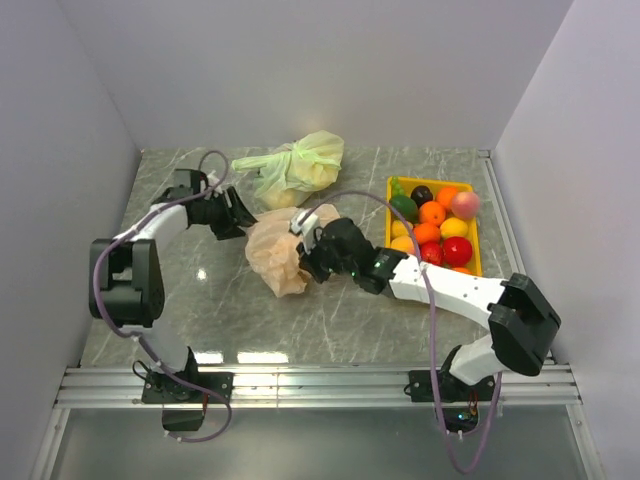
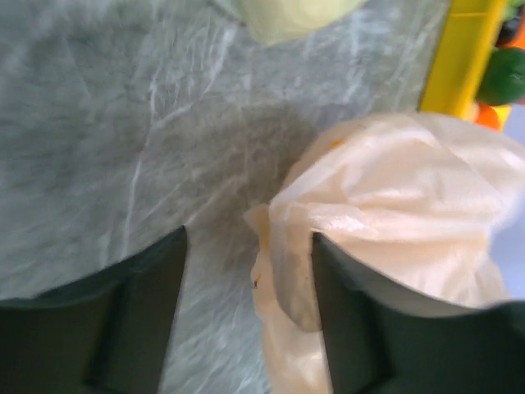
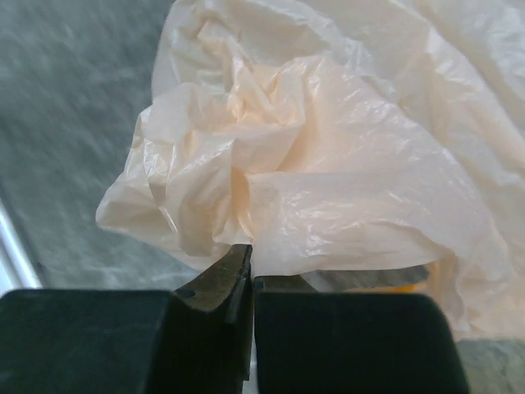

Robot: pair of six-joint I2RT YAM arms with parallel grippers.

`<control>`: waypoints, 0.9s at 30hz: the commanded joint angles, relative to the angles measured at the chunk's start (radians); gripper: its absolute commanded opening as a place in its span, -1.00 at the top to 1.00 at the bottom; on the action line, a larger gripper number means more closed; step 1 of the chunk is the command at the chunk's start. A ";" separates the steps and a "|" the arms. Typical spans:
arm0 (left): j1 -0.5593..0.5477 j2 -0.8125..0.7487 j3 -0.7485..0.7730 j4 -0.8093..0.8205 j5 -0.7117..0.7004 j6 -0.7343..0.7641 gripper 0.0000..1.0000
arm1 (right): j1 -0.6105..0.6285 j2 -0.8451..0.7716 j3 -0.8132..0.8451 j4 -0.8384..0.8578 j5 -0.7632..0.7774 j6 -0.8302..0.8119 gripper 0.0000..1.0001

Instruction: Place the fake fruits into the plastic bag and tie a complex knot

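The crumpled peach plastic bag [image 1: 276,256] lies on the marble table, left of the yellow tray [image 1: 431,182]. Several fake fruits [image 1: 432,232] fill that tray: oranges, red apples, lemons, a peach, green and dark pieces. My left gripper [image 1: 238,214] is at the bag's far left side and open; in the left wrist view a fold of the bag [image 2: 394,197] hangs between its fingers [image 2: 156,287], against the right one. My right gripper [image 1: 306,260] presses into the bag's right side. In the right wrist view its jaws are shut on the lower edge of the bag [image 3: 328,164].
A pale yellow-green knotted bag [image 1: 297,164] sits behind the peach one, near the back wall. The tray's yellow rim [image 2: 463,57] and a green fruit [image 2: 504,75] show at the top right of the left wrist view. White walls close in the table on three sides.
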 commanded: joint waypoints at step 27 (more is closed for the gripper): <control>0.077 -0.794 -0.021 -0.164 0.348 0.878 -0.99 | -0.291 -0.007 0.242 -0.016 -0.578 0.728 1.00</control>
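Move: The right hand holds the edge of the empty bag; the bag's middle lies about 6 cm ahead of it, 3 cm left and 10 cm lower. The yellow fruit bin is some 11 cm ahead and 31 cm right of the right hand, the knotted green bag about 26 cm ahead and 2 cm left. For the left hand, the empty bag's middle is about 12 cm right, 4 cm back and 5 cm below. Upward, both hands part: the right lifts its still-pinched bag edge about 10 cm, first edging forward and then easing partly back, its left side rising and its fingers tipping down. The left, already half open, opens fully and sweeps up some 25 cm and back from the bag, fingers swinging upward, then sinks and comes forward again partway. ##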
